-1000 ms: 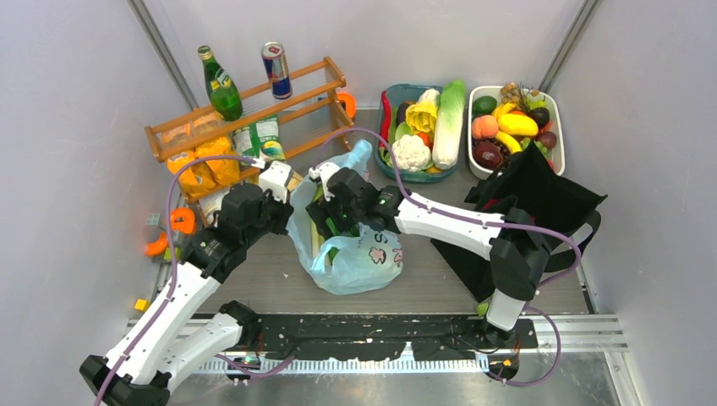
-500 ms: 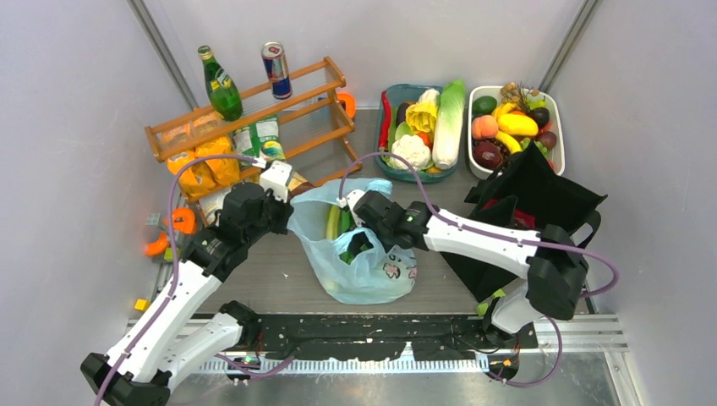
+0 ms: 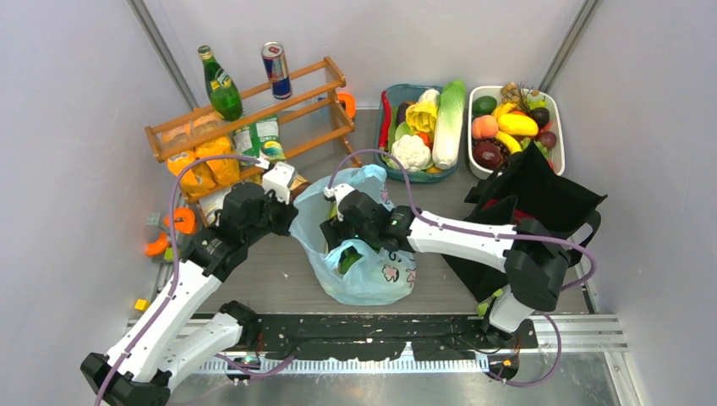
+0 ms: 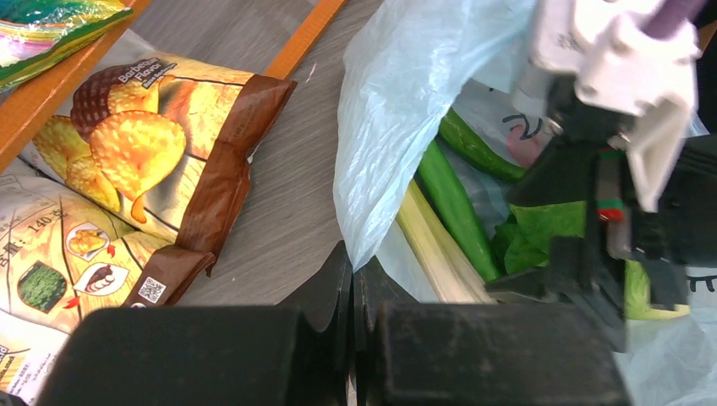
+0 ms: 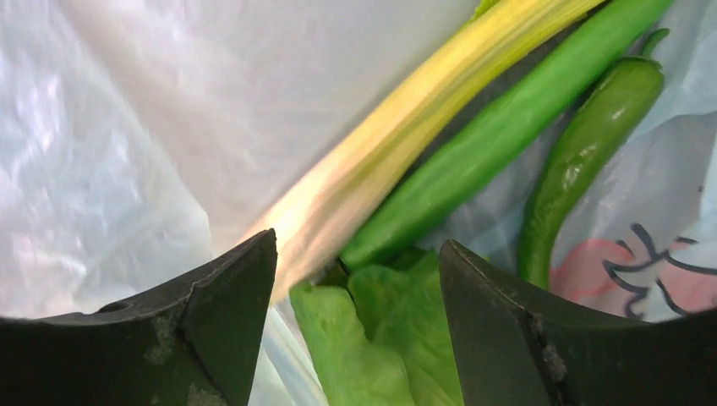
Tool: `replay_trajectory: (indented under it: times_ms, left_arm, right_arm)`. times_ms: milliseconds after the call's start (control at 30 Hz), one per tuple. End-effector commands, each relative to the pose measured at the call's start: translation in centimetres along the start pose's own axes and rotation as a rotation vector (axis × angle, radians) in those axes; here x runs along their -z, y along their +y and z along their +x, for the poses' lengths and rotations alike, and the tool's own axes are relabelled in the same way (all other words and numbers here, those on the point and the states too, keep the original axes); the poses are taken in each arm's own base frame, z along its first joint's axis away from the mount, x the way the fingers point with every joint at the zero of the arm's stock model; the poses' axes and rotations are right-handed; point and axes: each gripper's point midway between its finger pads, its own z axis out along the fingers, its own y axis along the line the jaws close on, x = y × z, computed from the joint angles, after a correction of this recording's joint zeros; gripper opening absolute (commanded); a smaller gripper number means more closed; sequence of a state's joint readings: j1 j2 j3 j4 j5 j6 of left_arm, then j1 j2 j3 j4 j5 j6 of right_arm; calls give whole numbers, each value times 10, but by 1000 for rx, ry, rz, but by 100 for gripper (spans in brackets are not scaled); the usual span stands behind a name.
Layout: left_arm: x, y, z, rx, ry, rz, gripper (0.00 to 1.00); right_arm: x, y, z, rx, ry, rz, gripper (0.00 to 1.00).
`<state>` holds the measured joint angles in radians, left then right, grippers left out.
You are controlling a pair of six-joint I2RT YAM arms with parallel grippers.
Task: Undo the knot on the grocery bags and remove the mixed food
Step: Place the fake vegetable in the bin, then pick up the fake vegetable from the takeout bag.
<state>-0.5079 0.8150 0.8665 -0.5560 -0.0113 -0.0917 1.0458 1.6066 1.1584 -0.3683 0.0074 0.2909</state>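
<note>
The light-blue plastic grocery bag lies open on the table between my arms. My left gripper is shut on its left rim, holding the mouth up. My right gripper reaches into the mouth, open. Its fingers stand either side of a leafy green cabbage. Beyond it lie a white-stemmed leek, a green cucumber and a thin green pepper. The black tote stands at the right. No knot shows on either bag.
A wooden rack at the back left carries a green bottle, a can and orange packets. Crisp packets lie left of the bag. A teal tray of vegetables and a white tray of fruit stand behind.
My right gripper drew back to the right and has come back left, lower into the bag's mouth. The bag's mouth stands wider. The left gripper keeps its hold.
</note>
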Motion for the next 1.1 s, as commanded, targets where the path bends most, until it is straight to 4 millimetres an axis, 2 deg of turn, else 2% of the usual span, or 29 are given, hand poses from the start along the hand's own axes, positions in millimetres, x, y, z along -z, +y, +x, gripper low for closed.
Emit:
replay_trajectory:
  times_ms: [0, 133, 333, 500, 700, 767, 833, 900, 933, 967, 1033, 1067]
  left_arm:
    - [-1, -6, -14, -10, -53, 37, 0]
    - [0, -7, -14, -7, -55, 46, 0]
    - [0, -8, -14, -7, -58, 49, 0]
    - [0, -9, -14, -7, -58, 57, 0]
    - [-2, -12, -13, -6, -48, 69, 0]
    - [-2, -12, -12, -6, -46, 72, 0]
    - [-2, -13, -13, -6, -47, 76, 0]
    - [-3, -12, -12, -5, -45, 73, 0]
    - [-3, -12, -12, -6, -46, 73, 0]
    - [-3, -12, -12, -6, -47, 73, 0]
    - [-3, -12, -12, -5, -45, 69, 0]
    - [-3, -12, -12, -5, -45, 68, 0]
  right_arm:
    - [-18, 13, -31, -251, -124, -15, 77]
    - [-38, 8, -17, -330, -82, 26, 77]
    - [-58, -10, 5, -372, -45, 127, 78]
    - [-77, -6, 16, -406, -16, 117, 78]
    - [-93, 0, 19, -431, -26, 109, 79]
    - [-97, -1, 22, -430, -19, 117, 76]
    - [-99, -1, 23, -436, -25, 111, 68]
    - [-97, 2, 19, -443, -44, 93, 55]
    - [-96, 4, 14, -448, -64, 78, 44]
    - [-91, 5, 10, -451, -82, 69, 39]
    - [-82, 7, -3, -453, -129, 51, 20]
    - [-79, 6, -7, -452, -145, 55, 15]
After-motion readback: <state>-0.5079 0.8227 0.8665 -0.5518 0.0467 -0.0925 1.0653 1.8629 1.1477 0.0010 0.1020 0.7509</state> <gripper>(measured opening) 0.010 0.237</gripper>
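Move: The pale stalk inside the open bag has its middle about 5 cm ahead of the right hand, 4 cm to its left and 7 cm below. The long green pepper lies alongside, about 3 cm to the right of the stalk; leafy greens sit some 4 cm back from the hand, 2 cm to its right and 8 cm below. From the left hand, the stalk is about 1 cm ahead, 7 cm right and 17 cm lower. Down into the bag first, then left and a little forward, the open right hand sinks about 6 cm and turns some 20 degrees clockwise. After working nearly 7 cm left in all, its fingers close from wide open around the pale stalk as the hand starts to rise; the left hand keeps the bag's rim pinched. ##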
